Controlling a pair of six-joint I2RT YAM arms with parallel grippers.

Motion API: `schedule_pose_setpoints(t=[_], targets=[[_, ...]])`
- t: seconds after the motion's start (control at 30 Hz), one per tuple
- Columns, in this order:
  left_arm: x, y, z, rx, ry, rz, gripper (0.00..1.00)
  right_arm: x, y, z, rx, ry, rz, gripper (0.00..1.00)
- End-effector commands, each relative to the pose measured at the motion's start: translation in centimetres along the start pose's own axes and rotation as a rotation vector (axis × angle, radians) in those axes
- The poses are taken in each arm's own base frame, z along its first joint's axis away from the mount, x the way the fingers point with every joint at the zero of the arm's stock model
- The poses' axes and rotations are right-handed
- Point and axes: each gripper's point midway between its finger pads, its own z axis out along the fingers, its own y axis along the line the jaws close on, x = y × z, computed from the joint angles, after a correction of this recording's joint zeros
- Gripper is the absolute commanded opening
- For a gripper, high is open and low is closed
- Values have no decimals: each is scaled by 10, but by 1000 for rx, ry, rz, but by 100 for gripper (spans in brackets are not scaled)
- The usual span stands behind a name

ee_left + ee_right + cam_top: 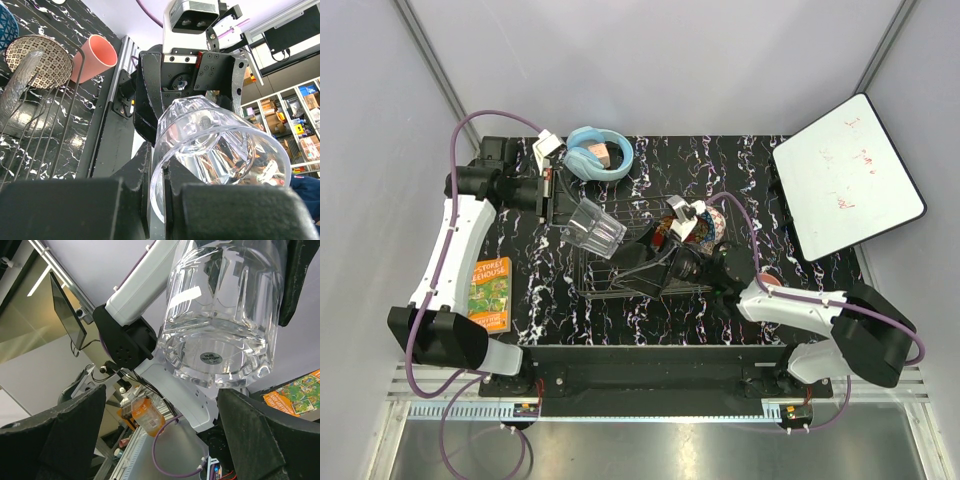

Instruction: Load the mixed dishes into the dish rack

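Observation:
My left gripper (161,200) is shut on the rim of the clear tumbler (220,145), one finger inside the glass and one outside. The tumbler (592,228) hangs tilted above the left end of the dish rack (600,285). My right gripper (630,258) stands wide open just below and right of it; in the right wrist view the tumbler's thick base (217,357) faces me, ahead of my spread fingers (65,435). A beige lattice bowl (37,62), a clear glass bowl (17,82) and a blue patterned bowl (7,25) sit in the rack (75,100). A pink cup (95,57) lies beside it.
Light-blue headphones (600,155) lie at the back of the black marbled table (535,310). A white board (845,180) rests at the back right. A green and orange book (490,293) lies at the front left.

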Motion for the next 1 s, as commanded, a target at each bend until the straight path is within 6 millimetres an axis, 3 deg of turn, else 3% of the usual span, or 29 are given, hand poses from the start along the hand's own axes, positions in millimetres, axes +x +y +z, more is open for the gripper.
schedule_pose_setpoints(t=[0.0, 0.3, 0.5, 0.97], targets=[[-7, -48, -3, 187, -30, 95, 0, -26, 28, 17, -110, -66, -101, 100], [-5, -60, -4, 189, -29, 133, 0, -22, 5, 23, -66, -81, -76, 100], [-1, -61, -4, 187, -30, 137, 0, -39, -14, 27, -10, -143, -85, 100], [0, -55, -4, 183, -33, 141, 0, -54, -14, 39, -48, -187, -56, 96]])
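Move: The left hand already holds the glass in the air by its rim, the glass's middle some 5 cm to its right and 2 cm back. From the open right hand it lies about 9 cm left, 6 cm ahead and slightly higher. The dish rack's middle is some 6 cm ahead of the right hand, 4 cm right and 25 cm below; the red plate in it stands roughly 14 cm ahead and 10 cm right. The open right hand reaches about 5 cm forward and left towards the glass's base, still pinched by the left. ##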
